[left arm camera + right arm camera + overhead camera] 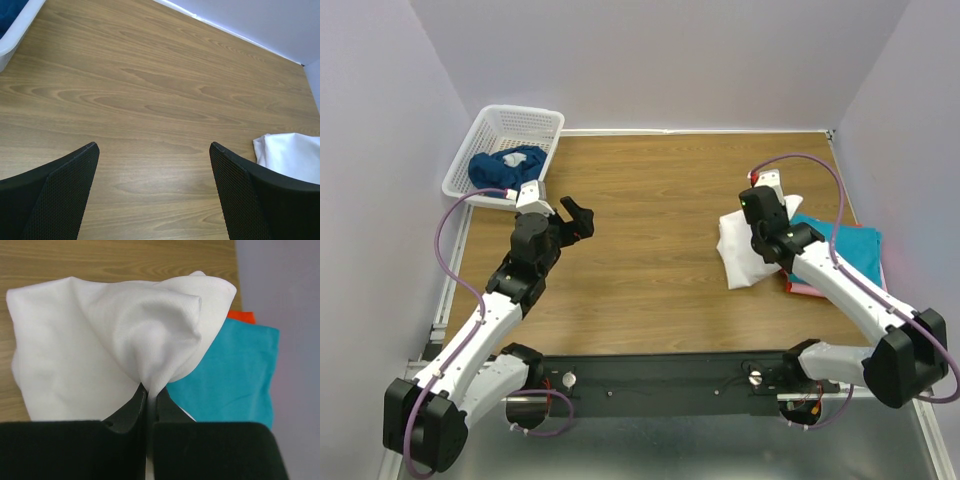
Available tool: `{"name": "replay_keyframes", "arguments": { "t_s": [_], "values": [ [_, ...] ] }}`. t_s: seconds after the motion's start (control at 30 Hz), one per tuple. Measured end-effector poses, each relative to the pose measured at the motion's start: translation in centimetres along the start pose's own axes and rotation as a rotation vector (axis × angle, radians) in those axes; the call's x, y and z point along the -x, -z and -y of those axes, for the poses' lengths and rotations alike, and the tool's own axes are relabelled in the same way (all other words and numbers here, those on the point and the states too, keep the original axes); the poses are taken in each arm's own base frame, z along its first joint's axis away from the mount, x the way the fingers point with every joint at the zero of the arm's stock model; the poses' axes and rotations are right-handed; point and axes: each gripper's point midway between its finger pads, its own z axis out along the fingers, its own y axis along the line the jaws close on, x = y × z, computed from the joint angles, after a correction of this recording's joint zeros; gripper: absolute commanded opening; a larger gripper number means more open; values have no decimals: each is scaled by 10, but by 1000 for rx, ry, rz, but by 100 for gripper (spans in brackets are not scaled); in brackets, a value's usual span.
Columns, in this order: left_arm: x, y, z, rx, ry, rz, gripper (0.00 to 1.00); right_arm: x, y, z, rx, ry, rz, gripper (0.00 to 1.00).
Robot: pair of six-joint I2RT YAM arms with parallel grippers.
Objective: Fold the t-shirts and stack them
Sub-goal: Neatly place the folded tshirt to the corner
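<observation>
A white t-shirt [742, 250] [75, 350] hangs over the table's right side, its edge also showing in the left wrist view [292, 156]. My right gripper [150, 392] [767, 232] is shut on a pinched fold of it, and the cloth rises into a peak above the fingertips. Just right of it lies a folded teal t-shirt [850, 250] [235, 375] on top of a pink one [802, 289], with a red-orange edge [242, 317] behind. A dark blue t-shirt [505, 168] sits in the basket. My left gripper [575, 220] [155, 150] hangs open over bare wood.
A white lattice basket [490, 130] stands at the table's far left corner, its rim showing in the left wrist view [12, 37]. Pale walls close off the back and both sides. A dark rail [660, 380] carries both arm bases at the near edge.
</observation>
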Motion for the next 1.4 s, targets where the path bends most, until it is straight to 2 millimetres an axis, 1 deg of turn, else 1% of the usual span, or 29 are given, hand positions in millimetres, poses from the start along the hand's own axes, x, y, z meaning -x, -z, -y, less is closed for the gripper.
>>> {"name": "replay_keyframes", "arguments": {
  "t_s": [0.13,0.27,0.4,0.53,0.6,0.7,0.83,1.03,1.2,1.4],
  "values": [
    [3,1,2,-8,3,13,98,10,13,26,-80,25,27,1],
    [3,1,2,-9,2,15,98,16,20,41,-128,48,29,1],
    [3,1,1,-8,0,14,98,15,25,53,-167,69,11,1],
    [3,1,1,-9,0,14,98,20,32,62,-186,71,11,1],
    [3,1,1,-8,0,14,98,25,36,66,-191,64,20,1],
    [3,1,1,-8,0,14,98,38,44,73,-193,39,48,1],
    [3,1,1,-8,-1,15,98,51,54,83,-202,9,75,1],
    [3,1,1,-7,0,16,98,60,67,97,-217,-4,94,1],
    [2,1,0,-6,-1,14,98,56,69,113,-259,6,72,1],
    [2,1,0,-3,-1,16,98,36,54,147,-355,-13,-39,1]
  ]
}}
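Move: The right hand already grips the white t-shirt, whose middle hangs roughly 6 cm to the left, 4 cm ahead and 8 cm below. The shirt stack it is being taken to centres about 9 cm to the right, 2 cm ahead and 14 cm down; the pink edge sticks out at its near side, some 10 cm right, 6 cm back and 15 cm below the hand. From the left hand the stack lies about 51 cm right, 1 cm ahead and 19 cm below. Upward and to the right, the right arm carries the pinched white t-shirt: it climbs about 12 cm while easing rightward, rises almost straight for a stretch, then swings faster to the right at the top to bring the hand over the shirt stack, some 10 cm rightward in all. The wrist turns about 15 degrees clockwise and rolls its left side down; the fingers keep their hold. ##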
